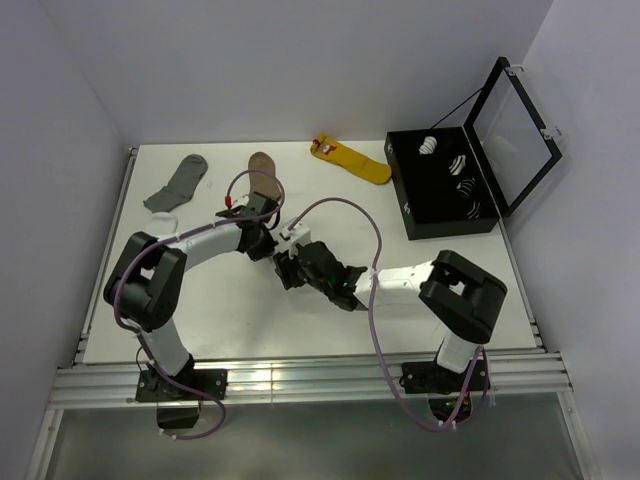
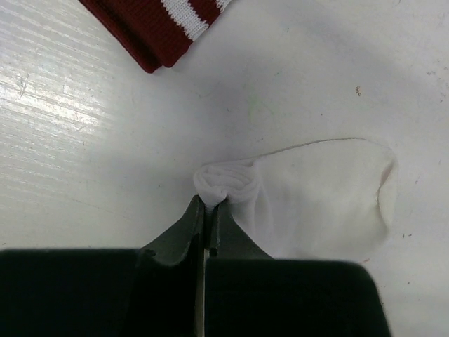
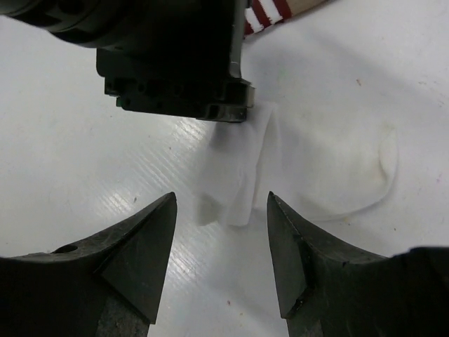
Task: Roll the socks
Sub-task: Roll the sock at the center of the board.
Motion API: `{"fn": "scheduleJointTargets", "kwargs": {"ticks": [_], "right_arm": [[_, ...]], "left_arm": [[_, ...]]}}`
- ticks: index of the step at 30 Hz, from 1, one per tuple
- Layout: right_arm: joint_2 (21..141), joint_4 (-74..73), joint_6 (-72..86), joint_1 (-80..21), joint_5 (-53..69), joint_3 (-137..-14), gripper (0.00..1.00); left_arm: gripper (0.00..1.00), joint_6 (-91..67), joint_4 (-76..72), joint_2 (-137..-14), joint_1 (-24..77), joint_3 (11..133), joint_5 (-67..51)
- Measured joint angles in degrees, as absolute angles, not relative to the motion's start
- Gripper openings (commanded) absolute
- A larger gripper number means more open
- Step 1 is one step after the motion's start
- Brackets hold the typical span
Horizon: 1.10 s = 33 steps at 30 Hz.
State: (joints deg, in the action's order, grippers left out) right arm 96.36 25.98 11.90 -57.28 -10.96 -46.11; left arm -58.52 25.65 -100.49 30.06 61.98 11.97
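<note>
A white sock (image 2: pixel 316 196) lies flat on the table, its near end bunched into a small roll (image 2: pixel 228 181). My left gripper (image 2: pixel 208 205) is shut on that rolled end, pinching the fabric between its tips. In the right wrist view the same sock (image 3: pixel 330 161) lies just beyond my right gripper (image 3: pixel 221 214). That gripper is open with nothing between its fingers, which stand on either side of the sock's loose folded edge (image 3: pixel 235 207). In the top view the left gripper (image 1: pixel 272 243) and the right gripper (image 1: pixel 287 268) meet mid-table and hide the sock.
A brown sock with a maroon-and-white striped cuff (image 2: pixel 158 28) lies just beyond the white one. A grey sock (image 1: pixel 180 180) and a yellow sock (image 1: pixel 352 160) lie at the back. An open black box (image 1: pixel 410 195) at the right holds rolled socks.
</note>
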Motion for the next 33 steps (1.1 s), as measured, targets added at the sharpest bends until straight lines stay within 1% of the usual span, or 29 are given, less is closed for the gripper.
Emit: {"fn": "scheduleJointTargets", "kwargs": {"ticks": [9, 21, 23, 26, 27, 29, 30, 32, 33], "right_arm": [[102.0, 27.64, 7.05, -60.86, -15.31, -48.36, 0.58], [107.04, 27.79, 3.92, -61.58, -17.72, -51.96, 0.54], [107.87, 27.75, 3.68, -61.65, -17.96, -52.4, 0.51], [109.45, 27.4, 3.46, -61.65, -18.7, -53.36, 0.42], [109.84, 27.38, 3.42, -61.65, -19.11, -53.58, 0.32], [110.21, 27.4, 3.4, -61.65, -19.77, -53.69, 0.21], [110.21, 27.44, 3.64, -61.65, -19.9, -53.69, 0.09], [110.21, 27.46, 4.29, -61.58, -19.92, -53.69, 0.0], [110.21, 27.46, 4.67, -61.39, -19.84, -53.69, 0.0]], "left_arm": [[0.0, -57.65, 26.33, -101.03, 30.22, 62.7, 11.94], [0.0, -57.63, 26.44, -101.1, 30.22, 62.81, 11.88], [0.0, -57.63, 26.44, -101.1, 30.24, 62.81, 11.88], [0.0, -57.63, 26.44, -101.1, 30.26, 62.81, 11.86], [0.0, -57.63, 26.41, -101.1, 30.26, 62.81, 11.84], [0.0, -57.63, 26.39, -101.1, 30.26, 62.81, 11.79], [0.02, -57.65, 26.39, -101.1, 30.26, 62.81, 11.77], [0.07, -57.69, 26.33, -101.08, 30.26, 62.74, 11.77], [0.14, -57.74, 26.11, -100.97, 30.26, 62.57, 11.77]]}}
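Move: The near end of the white sock's rolled edge lies about 3 cm left of the right hand, 1 cm ahead and 5 cm below. The left gripper's pinch on that roll is roughly 6 cm ahead and 3 cm left of the right hand. The sock's flat foot part lies about 6 cm ahead and 3 cm right; the brown sock's cuff some 14 cm ahead and 7 cm left. From the left hand, the near end is about 5 cm back, straight in line. The right fingers shut on the near end of the rolled edge, pinching it beside the left gripper. To get there the right hand sinks about 5 cm while easing some 3 cm left and finally slightly forward, tilting about 10 degrees; its open jaws close mostly at the very end. The left hand stays still and keeps its pinch on the roll. ##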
